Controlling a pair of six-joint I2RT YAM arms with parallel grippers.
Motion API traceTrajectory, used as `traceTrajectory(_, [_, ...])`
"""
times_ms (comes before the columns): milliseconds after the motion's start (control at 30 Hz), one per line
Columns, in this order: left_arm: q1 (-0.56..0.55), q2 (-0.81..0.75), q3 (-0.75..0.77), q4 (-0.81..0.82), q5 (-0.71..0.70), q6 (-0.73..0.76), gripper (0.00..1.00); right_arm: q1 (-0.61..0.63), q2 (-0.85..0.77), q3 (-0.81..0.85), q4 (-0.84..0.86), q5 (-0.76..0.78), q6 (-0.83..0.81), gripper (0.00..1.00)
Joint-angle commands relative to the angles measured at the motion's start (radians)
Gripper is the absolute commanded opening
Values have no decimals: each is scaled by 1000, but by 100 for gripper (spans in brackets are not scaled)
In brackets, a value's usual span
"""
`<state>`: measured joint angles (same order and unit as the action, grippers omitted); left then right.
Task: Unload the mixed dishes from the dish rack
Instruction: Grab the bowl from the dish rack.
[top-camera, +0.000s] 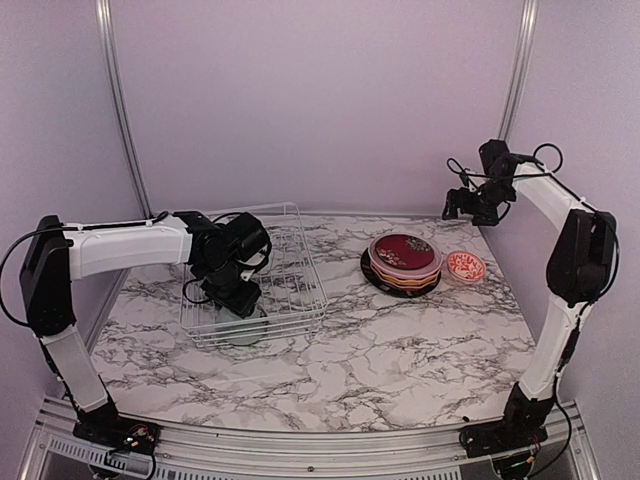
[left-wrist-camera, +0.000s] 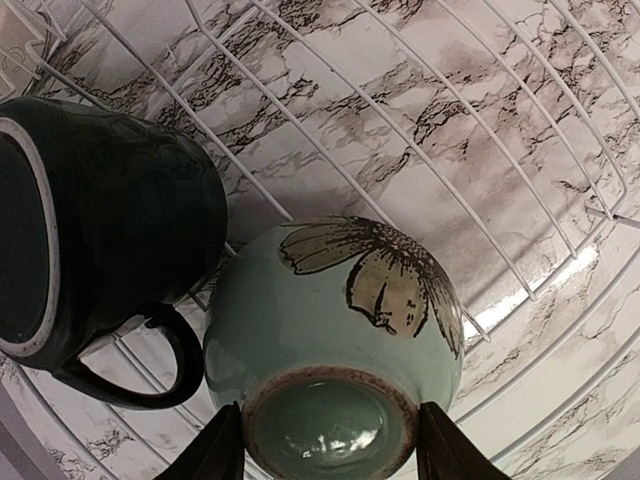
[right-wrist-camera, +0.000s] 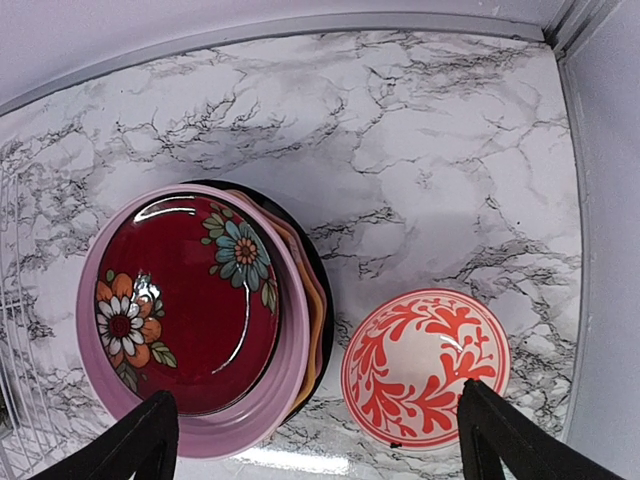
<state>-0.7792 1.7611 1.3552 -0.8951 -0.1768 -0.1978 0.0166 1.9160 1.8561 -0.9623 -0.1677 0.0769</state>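
Observation:
The pale green bowl (left-wrist-camera: 330, 310), painted with a flower, lies in the white wire dish rack (left-wrist-camera: 420, 150) with its foot turned toward the left wrist camera. My left gripper (left-wrist-camera: 330, 450) has one finger against each side of that foot ring. A dark green mug (left-wrist-camera: 120, 230) lies on its side right beside the bowl, handle toward it. From above, the left gripper (top-camera: 240, 295) reaches down into the rack's (top-camera: 290, 290) near left corner. My right gripper (right-wrist-camera: 320, 440) hangs open and empty above the table, over the gap between the stacked plates and the floral bowl (right-wrist-camera: 425, 365).
A stack of plates (top-camera: 403, 262) stands right of the rack, floral red plate (right-wrist-camera: 180, 300) on top, pink plate (right-wrist-camera: 290, 370) under it, black one at the bottom. The pink-white floral bowl (top-camera: 465, 266) sits just right of the stack. The back wall is close behind.

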Motion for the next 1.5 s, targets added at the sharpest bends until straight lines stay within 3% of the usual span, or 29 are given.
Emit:
traceTrajectory(0, [-2,-19,45,-34,-7,4,44,-4,-29,42,-11,-18,-1,94])
traceTrajectory(400, [-2,-46,127,-47,9,-14,42,62,-22,72,-2,-63,19,94])
traceTrajectory(800, [10,-38,205,-12,24,-41,40,177,-49,30,136,-361,155,95])
traceTrajectory(1033, [64,-49,257,26,69,-70,39,275,-43,-30,314,-555,318,96])
traceTrajectory(1200, [85,-57,267,54,91,-95,39,350,-16,-105,557,-722,490,97])
traceTrajectory(1467, [116,-67,303,83,105,-117,38,432,47,-135,789,-807,673,97])
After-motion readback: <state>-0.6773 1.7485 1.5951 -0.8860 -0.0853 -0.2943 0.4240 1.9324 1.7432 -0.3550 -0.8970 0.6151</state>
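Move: My left hand already pinches the green bowl by its foot in the dish rack; the bowl's middle is some 4 cm below that hand and 1 cm ahead. The dark mug stands about 7 cm ahead and 7 cm left of the hand, 4 cm lower. From my right hand the green bowl is about 56 cm left, 18 back and 14 lower; the plate stack is 13 left, 2 ahead, the red-patterned bowl 4 right, level with it, both 17 below. I keep my left hand's grip and lift the green bowl up out of the rack, about 9 cm, easing forward 6 cm as I rise and tipping the fingers some 15 degrees to the right. Meanwhile my right hand, still wide open and empty, sweeps about 30 cm left above the plate stack towards the bowl, climbing and drawing back a little, its fingers swinging from downward to leftward. ##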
